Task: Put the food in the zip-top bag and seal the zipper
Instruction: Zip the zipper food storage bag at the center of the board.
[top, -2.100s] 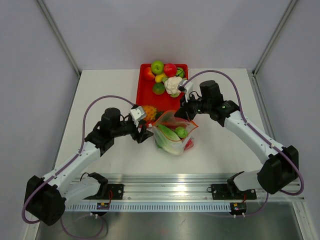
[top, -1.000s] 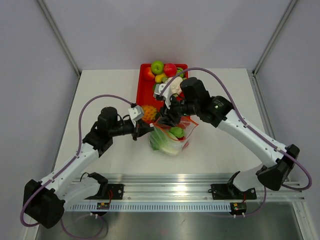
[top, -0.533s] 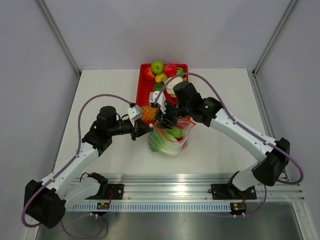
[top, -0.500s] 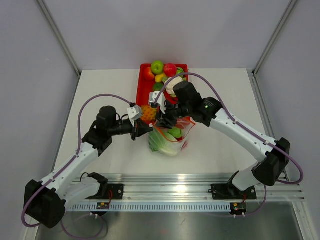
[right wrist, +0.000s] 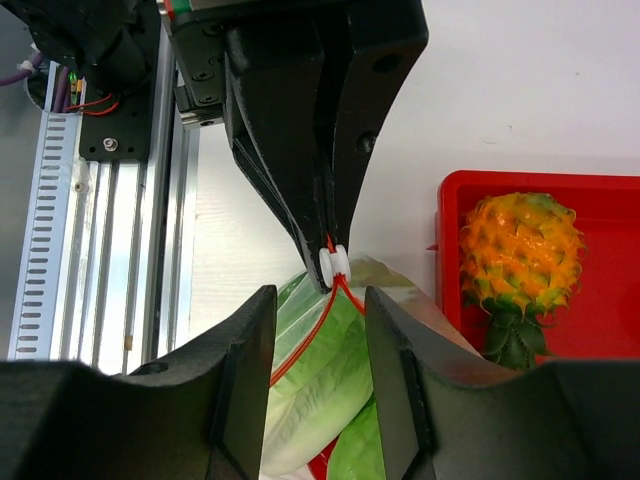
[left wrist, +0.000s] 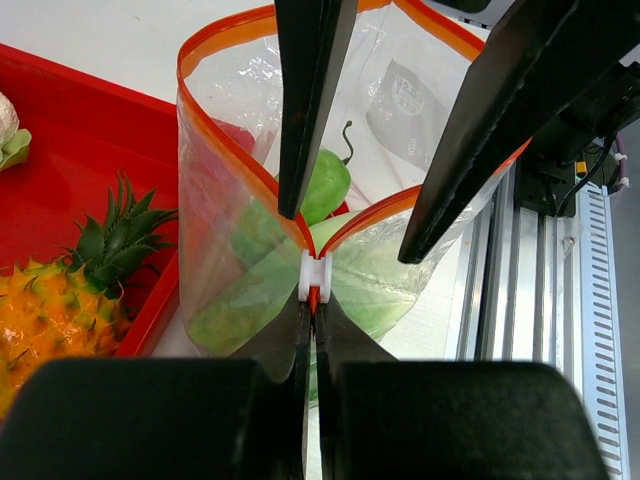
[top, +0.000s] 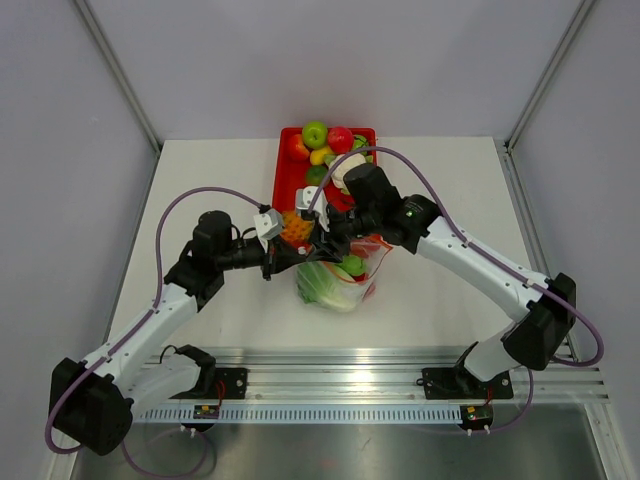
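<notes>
The zip-top bag (top: pixel 338 283) stands on the table, clear, with lettuce (right wrist: pixel 310 390), a green pepper (left wrist: pixel 322 186) and a red tomato (left wrist: pixel 234 136) inside. My left gripper (left wrist: pixel 312 300) is shut on the end of the orange-red zipper (left wrist: pixel 186 62), just behind its white slider (left wrist: pixel 315 277). My right gripper (right wrist: pixel 318 300) is open. Its two fingers (left wrist: pixel 308 110) straddle the zipper strip (right wrist: pixel 303 342) right below the slider (right wrist: pixel 332 262), facing the left gripper (top: pixel 298 256). In the top view the right gripper (top: pixel 322 240) sits over the bag's left end.
A red tray (top: pixel 284 182) lies just behind the bag, holding a pineapple (top: pixel 293 226), a cauliflower (top: pixel 346 166) and several other toy fruits. The pineapple (right wrist: pixel 520 245) is close beside both grippers. The metal rail (top: pixel 350 360) runs along the near edge.
My right gripper has slid left along the bag's mouth until it meets the left gripper at the slider. The left gripper has closed and risen a little.
</notes>
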Available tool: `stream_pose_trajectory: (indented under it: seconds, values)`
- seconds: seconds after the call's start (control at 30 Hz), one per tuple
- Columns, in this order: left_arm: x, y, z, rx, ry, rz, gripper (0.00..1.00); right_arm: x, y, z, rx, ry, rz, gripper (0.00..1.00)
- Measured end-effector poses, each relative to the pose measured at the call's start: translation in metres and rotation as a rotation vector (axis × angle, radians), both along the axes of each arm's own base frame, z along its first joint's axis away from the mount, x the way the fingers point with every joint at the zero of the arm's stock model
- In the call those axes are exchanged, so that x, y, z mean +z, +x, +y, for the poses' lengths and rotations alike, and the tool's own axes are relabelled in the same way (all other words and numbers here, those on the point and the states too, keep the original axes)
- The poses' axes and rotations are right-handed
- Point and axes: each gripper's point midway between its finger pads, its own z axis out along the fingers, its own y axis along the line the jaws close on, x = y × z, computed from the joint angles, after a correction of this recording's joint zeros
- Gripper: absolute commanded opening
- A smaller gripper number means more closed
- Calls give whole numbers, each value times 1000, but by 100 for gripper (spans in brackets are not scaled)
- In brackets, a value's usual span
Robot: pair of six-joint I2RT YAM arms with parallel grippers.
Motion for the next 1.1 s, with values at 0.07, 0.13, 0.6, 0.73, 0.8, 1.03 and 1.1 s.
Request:
stream_pose_trajectory:
  seconds: [0.07,0.13,0.6,0.73,0.8,1.03,1.1]
  values:
    - [0,0,0,0,0,1,0,-3,0,2,5,-2,5,46]
    - [0,0,0,-2,-2,2,0,-5,0,4,12,-3,12,46]
    - [0,-1,1,-7,-8,16,0,-11,3,16,25,3,22,11]
    - [0,-2,2,-6,-8,23,0,-11,5,17,15,4,21,0]
    - [0,-1,2,-3,-8,24,0,-11,5,17,13,3,21,0]
    - [1,1,4,17,-8,24,0,-12,6,14,-2,7,-1,0]
    - [3,1,5,19,-11,17,0,-10,5,11,-5,10,-16,0]
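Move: The zip slider is about 2 cm to the right gripper's left, 1 cm below it and roughly 1 cm ahead; it sits about 1 cm to the right of the left gripper, which already holds the zipper's end. From the right gripper, the lettuce in the bag lies about 2 cm right, level ahead and some 15 cm down. The pineapple in the tray is about 14 cm ahead, 5 cm left and some 18 cm down. Keep the left gripper shut on the zipper's end and nearly still. Bring the open right gripper some 1.5 cm left and about 1 cm down towards the left fingertips, so its fingers straddle the white slider, then close them to pinch it. Once shut, ease the right hand back to the right by about half a centimetre. ##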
